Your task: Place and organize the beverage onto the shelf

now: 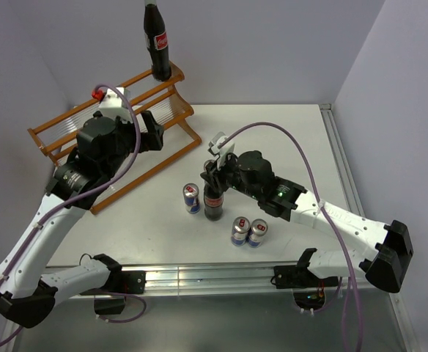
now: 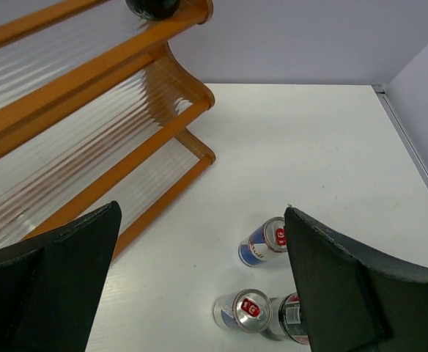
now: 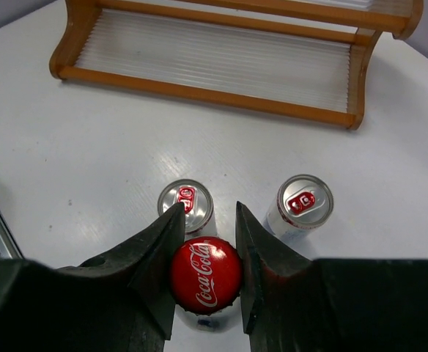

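Note:
One dark cola bottle [image 1: 156,40] stands on the top rail at the right end of the shelf [image 1: 60,132]. A second cola bottle [image 1: 214,207] stands on the table, and my right gripper [image 1: 215,178] is shut on its neck. In the right wrist view its red cap [image 3: 206,275] sits tight between the two fingers [image 3: 155,257]. Four blue-and-silver cans stand round it: one [image 1: 191,198] just left of the bottle, one behind it, a pair [image 1: 240,230] [image 1: 257,232] to its front right. My left gripper [image 1: 152,132] hangs open over the shelf's right part, holding nothing [image 2: 201,213].
The shelf's lowest rail [image 3: 199,94] lies just beyond the cans [image 3: 187,204] [image 3: 304,202] in the right wrist view. White table [image 1: 272,139] stretches to the right of the shelf. Walls close the back and right side. A metal rail [image 1: 214,275] runs along the near edge.

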Robot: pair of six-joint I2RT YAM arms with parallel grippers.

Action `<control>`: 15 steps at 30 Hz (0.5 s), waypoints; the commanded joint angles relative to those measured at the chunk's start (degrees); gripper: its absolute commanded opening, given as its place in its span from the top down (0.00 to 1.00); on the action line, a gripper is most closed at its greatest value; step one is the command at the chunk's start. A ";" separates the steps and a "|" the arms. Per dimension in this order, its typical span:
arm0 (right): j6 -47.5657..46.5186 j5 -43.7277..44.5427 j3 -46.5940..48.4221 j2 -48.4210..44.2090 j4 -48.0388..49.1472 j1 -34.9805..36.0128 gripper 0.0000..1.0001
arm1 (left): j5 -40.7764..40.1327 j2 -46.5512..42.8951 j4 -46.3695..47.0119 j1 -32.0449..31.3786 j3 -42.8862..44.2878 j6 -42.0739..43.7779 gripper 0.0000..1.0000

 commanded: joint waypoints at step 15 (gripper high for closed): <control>-4.48 17.19 29.84 1.83 -5.40 0.06 1.00 | 27.13 -5.51 35.69 -1.04 -24.05 -0.12 0.01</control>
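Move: From the left gripper, the standing cola bottle's middle is roughly 22 cm to the right, 7 cm back and 22 cm below; the shelf's middle lies about 12 cm ahead, 9 cm left and 12 cm lower. The right fingers already hold the bottle at its cap, its middle some 10 cm beneath them, and the left gripper is about 23 cm left, 7 cm ahead and 12 cm above. From the bottle, one can stands 8 cm left and 3 cm farther out, the back can 12 cm ahead and 1 cm left. Raising the cola bottle off the table by its cap, the right hand keeps its grip and climbs about 9 cm, slowly at first, drifting 3 cm forward towards the back can and turning clockwise. The left hand, wide open and empty, swings about 6 cm right and 5 cm down towards the rising bottle, turning some 15 degrees clockwise. ##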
